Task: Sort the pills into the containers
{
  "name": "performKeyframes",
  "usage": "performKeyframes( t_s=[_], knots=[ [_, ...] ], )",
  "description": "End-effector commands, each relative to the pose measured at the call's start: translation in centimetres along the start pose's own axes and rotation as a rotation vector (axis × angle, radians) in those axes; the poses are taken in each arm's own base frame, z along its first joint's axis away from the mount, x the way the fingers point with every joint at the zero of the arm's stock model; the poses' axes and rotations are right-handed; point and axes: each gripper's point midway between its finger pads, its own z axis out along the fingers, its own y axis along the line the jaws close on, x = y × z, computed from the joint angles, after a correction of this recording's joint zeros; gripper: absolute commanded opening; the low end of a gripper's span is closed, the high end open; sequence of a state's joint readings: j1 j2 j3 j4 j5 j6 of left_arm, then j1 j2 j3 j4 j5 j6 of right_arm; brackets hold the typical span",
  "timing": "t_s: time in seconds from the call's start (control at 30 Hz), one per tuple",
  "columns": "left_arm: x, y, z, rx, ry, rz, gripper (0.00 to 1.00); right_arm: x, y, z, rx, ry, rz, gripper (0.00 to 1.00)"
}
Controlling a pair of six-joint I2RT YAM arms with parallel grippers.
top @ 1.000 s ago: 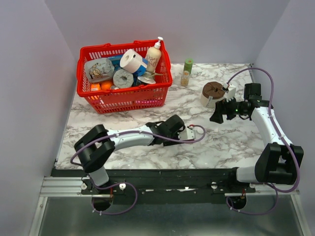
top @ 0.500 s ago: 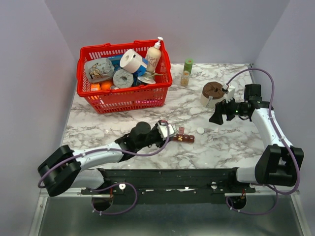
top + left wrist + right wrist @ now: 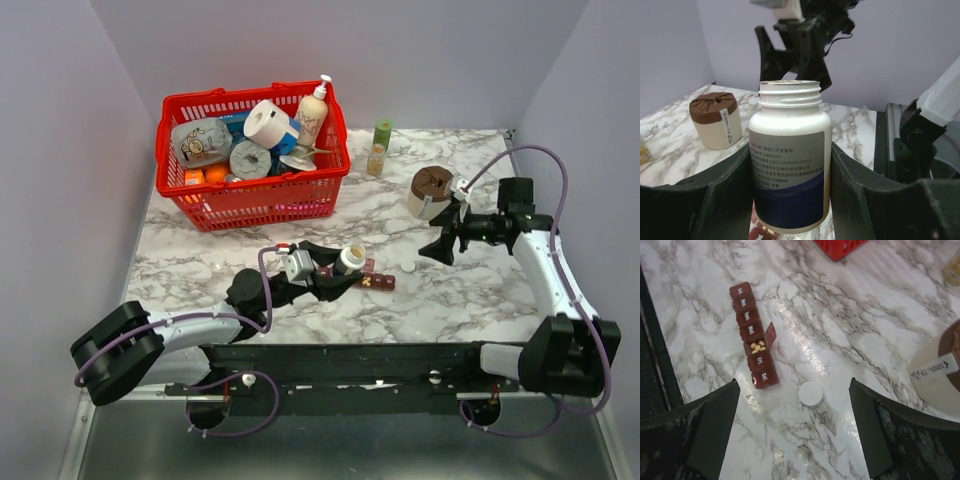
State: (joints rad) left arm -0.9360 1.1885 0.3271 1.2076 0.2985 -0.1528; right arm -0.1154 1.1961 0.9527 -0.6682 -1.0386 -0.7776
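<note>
My left gripper (image 3: pixel 343 270) (image 3: pixel 790 205) is shut on a white pill bottle (image 3: pixel 350 258) (image 3: pixel 790 150) with a grey and blue label. The bottle stands upright with no cap on it. Just right of it lies the containers strip (image 3: pixel 377 281) (image 3: pixel 754 342), dark red-brown with day labels. One lid stands up over small yellow pills (image 3: pixel 758 346); the other compartments are shut. The bottle's white cap (image 3: pixel 407 266) (image 3: pixel 811 393) lies on the marble beside the strip's end. My right gripper (image 3: pixel 445 240) (image 3: pixel 793 385) hangs open and empty above the cap.
A cream tub with a brown top (image 3: pixel 430 191) (image 3: pixel 715 120) (image 3: pixel 940 372) stands behind the right gripper. A green-capped bottle (image 3: pixel 381 147) stands at the back. The red basket (image 3: pixel 250 195) full of groceries fills the back left.
The left arm has risen and turned its wrist, bringing the pill bottle upright beside the strip. The right gripper has shifted slightly and stays open.
</note>
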Motion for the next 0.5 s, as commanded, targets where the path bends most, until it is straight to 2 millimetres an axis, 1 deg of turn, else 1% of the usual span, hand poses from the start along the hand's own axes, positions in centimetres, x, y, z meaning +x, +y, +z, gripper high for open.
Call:
performKeyframes(
  t_s=[0.0,0.03,0.07,0.1,0.13,0.17,0.2,0.23,0.3,0.33,0.37,0.4,0.43,0.47],
  knots=[
    [-7.3,-2.1,0.5,0.12,-0.24,0.091,0.0,1.0,2.8,1.0,-0.238,-0.031,-0.164,1.0],
    [-6.9,-2.3,0.3,0.128,-0.224,0.095,0.0,2.4,2.6,1.0,-0.243,0.017,-0.185,1.0],
    [-6.4,-2.3,0.2,0.131,-0.203,0.099,0.0,3.1,2.1,1.2,-0.239,0.037,-0.287,1.0],
    [-5.5,-2.3,-0.2,0.128,-0.155,0.103,0.0,4.6,2.2,1.4,-0.248,0.071,-0.324,1.0],
    [-5.0,-2.2,-0.4,0.126,-0.129,0.109,0.0,5.9,1.4,1.5,-0.234,0.128,-0.395,1.0],
    [-4.5,-2.2,-0.6,0.124,-0.104,0.115,0.0,6.7,1.0,1.6,-0.237,0.155,-0.463,1.0],
    [-3.8,-2.2,-1.1,0.119,-0.064,0.114,0.0,7.6,1.3,2.1,-0.255,0.188,-0.486,1.0],
    [-3.5,-2.0,-1.4,0.111,-0.048,0.133,0.0,8.3,0.2,2.2,-0.233,0.243,-0.53,1.0],
    [-2.6,-1.8,-2.2,0.092,-0.007,0.143,0.0,9.4,-0.2,3.0,-0.246,0.29,-0.557,1.0],
    [-2.2,-1.7,-2.5,0.084,0.009,0.149,0.0,9.7,-0.8,3.7,-0.24,0.322,-0.598,1.0],
    [-1.9,-1.6,-2.7,0.076,0.023,0.145,0.0,10.2,-1.0,4.2,-0.241,0.341,-0.594,1.0],
    [-1.3,-1.4,-3.2,0.069,0.048,0.161,0.0,10.4,-0.8,4.9,-0.257,0.354,-0.616,1.0],
    [-1.1,-1.3,-3.4,0.063,0.056,0.162,0.0,10.4,-1.4,5.3,-0.246,0.37,-0.64,1.0],
    [-1.0,-1.4,-3.6,0.063,0.061,0.164,0.0,10.4,-1.5,5.7,-0.247,0.38,-0.637,1.0]
  ],
)
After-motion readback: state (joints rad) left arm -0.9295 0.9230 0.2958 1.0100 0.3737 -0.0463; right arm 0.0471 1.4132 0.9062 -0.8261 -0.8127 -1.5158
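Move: The right hand's open fingers have the white lid lying about 17 cm below, some 4 cm to the left and 2 cm ahead. The pill box lies around 15 cm left and 1 cm back of this hand at that same depth; the brown-topped jar is roughly 17 cm ahead, 1 cm to the right and 12 cm lower. From the left hand, already holding the open bottle, the lid is some 16 cm right, 6 cm ahead and 22 cm down, and the pill box about 4 cm right, 4 cm ahead, 22 cm down. Lower the open right gripper about 10 cm towards the white lid, swinging it some 25 degrees counter-clockwise while the fingertips dip more steeply downward; stop short of touching. Meanwhile keep the left grip on the upright bottle and draw it back and up from over the pill box, then to the left, sinking slightly at the end. ##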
